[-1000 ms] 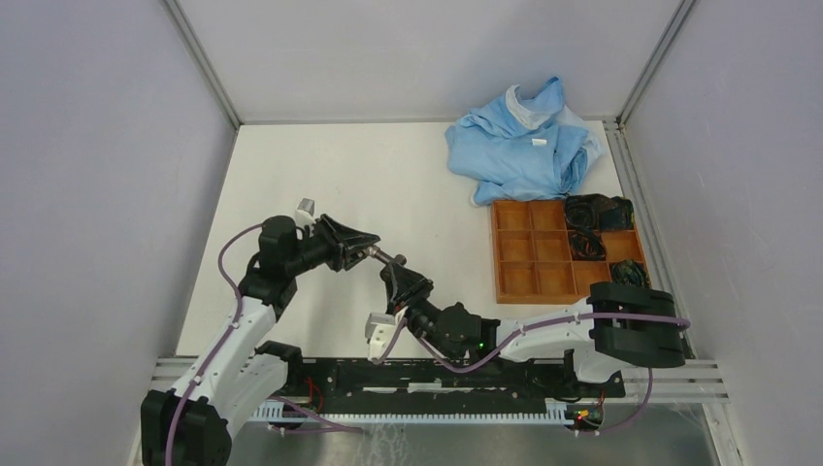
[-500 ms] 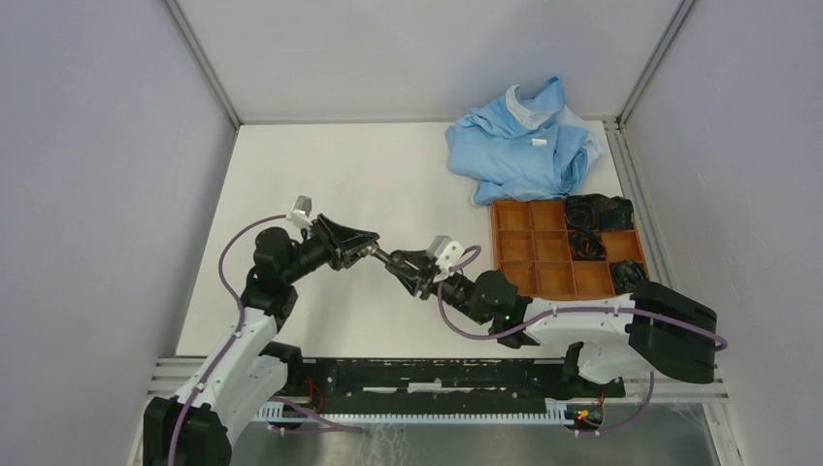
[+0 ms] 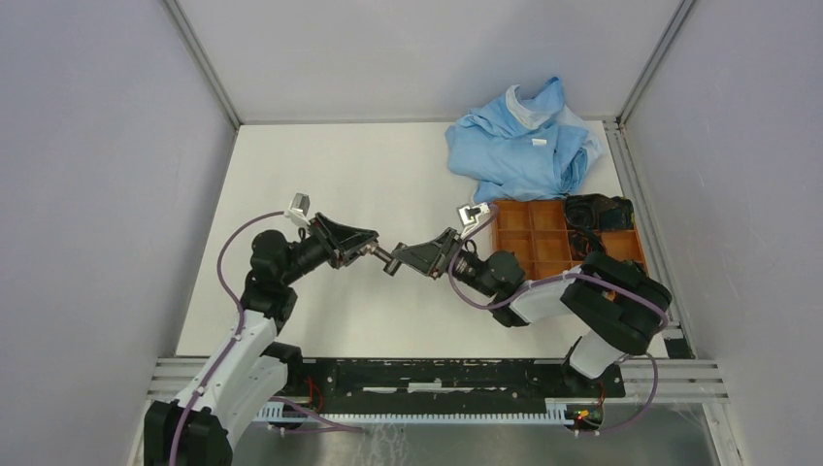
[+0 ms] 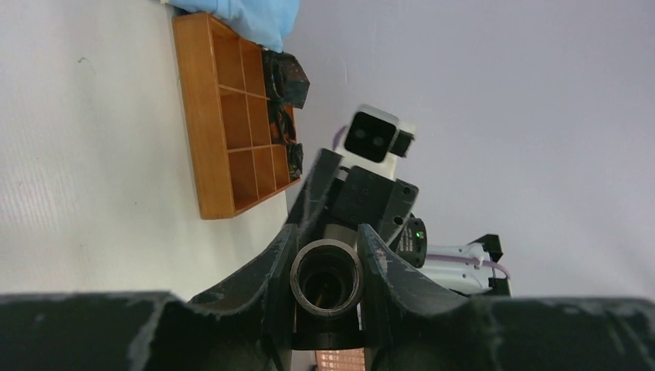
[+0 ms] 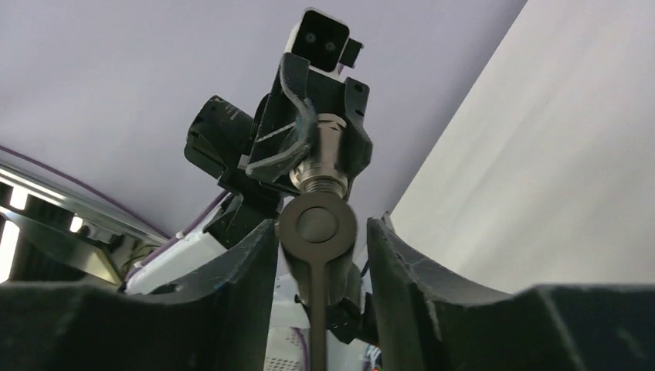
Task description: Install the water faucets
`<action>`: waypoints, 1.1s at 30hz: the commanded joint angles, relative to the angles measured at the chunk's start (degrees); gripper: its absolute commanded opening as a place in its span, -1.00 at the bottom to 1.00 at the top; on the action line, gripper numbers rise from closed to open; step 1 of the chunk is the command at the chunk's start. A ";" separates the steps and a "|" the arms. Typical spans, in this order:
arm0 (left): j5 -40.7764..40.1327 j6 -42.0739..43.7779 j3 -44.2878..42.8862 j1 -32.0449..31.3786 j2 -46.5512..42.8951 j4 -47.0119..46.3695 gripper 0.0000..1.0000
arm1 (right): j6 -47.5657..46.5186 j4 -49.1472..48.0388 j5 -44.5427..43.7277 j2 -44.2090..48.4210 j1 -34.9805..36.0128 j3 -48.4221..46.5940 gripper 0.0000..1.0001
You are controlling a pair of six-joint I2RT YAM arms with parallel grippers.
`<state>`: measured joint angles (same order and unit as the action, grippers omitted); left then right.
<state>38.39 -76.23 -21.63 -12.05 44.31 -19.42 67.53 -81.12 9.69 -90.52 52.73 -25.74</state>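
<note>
My left gripper (image 3: 373, 250) is shut on a grey metal water faucet piece (image 3: 385, 257), held above the table between the two arms. In the left wrist view its round hollow end (image 4: 327, 278) sits clamped between the dark fingers (image 4: 382, 267). My right gripper (image 3: 398, 262) faces it from the right. In the right wrist view the faucet's round cap and thin lever (image 5: 317, 224) lie between my right gripper's fingertips (image 5: 318, 239). The left finger is close to the cap and a clear gap shows on the right. Its silvery threaded neck (image 5: 328, 162) runs into the left gripper behind.
A wooden compartment tray (image 3: 497, 254) lies to the right, with black items (image 3: 597, 214) in its far cells. It also shows in the left wrist view as the tray (image 4: 202, 131). A crumpled blue cloth (image 3: 524, 146) lies at the back right. Grey walls enclose the table.
The right arm kept its gripper in about the same place and rolled its wrist over. Its jaws went from shut to open around the faucet's end. The left arm hardly moved.
</note>
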 commanded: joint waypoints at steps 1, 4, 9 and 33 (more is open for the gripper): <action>1.47 -0.58 0.40 -0.69 -2.65 -3.65 -0.96 | 20.18 -20.94 6.93 -4.54 -0.82 -0.04 0.30; 0.56 -0.83 0.55 -0.71 -3.81 -2.51 -0.96 | 18.55 -20.93 6.62 -3.35 -1.93 3.19 0.96; 0.33 0.01 -0.50 -0.70 -3.76 -0.09 -0.95 | 1.16 5.19 7.36 11.53 -4.57 8.00 0.96; -3.55 0.45 -4.73 -0.68 0.23 11.37 -0.96 | -117.06 55.10 -56.69 33.36 35.50 -4.32 0.96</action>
<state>35.70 -76.23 -22.98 -12.62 45.76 -7.73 -23.00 -21.87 -26.09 -51.16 81.19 -30.92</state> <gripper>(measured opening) 0.376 0.979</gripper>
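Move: Right between the right fingers, within about 1 cm of the hand point, sits the faucet's handle end, the piece being screwed onto the pipe. The left fingers, still holding the pipe, are some 6 cm to the right hand's left and 2 cm ahead. The wooden box lies roughly 36 cm to its right, 7 cm ahead and 20 cm lower. From the left hand the handle end is about 5 cm to the right, 2 cm back, at its own height. Opening wide, the right fingers let go of the handle end; the hand dips about 3 cm, backs off some 11 cm to the right while rising, then draws back towards its base and returns about 5 cm to the left, rolling about 90 degrees counter-clockwise as seen along its fingers. The left hand keeps its grip on the pipe, finally lowering it 3 to 4 cm and tipping slightly down. ##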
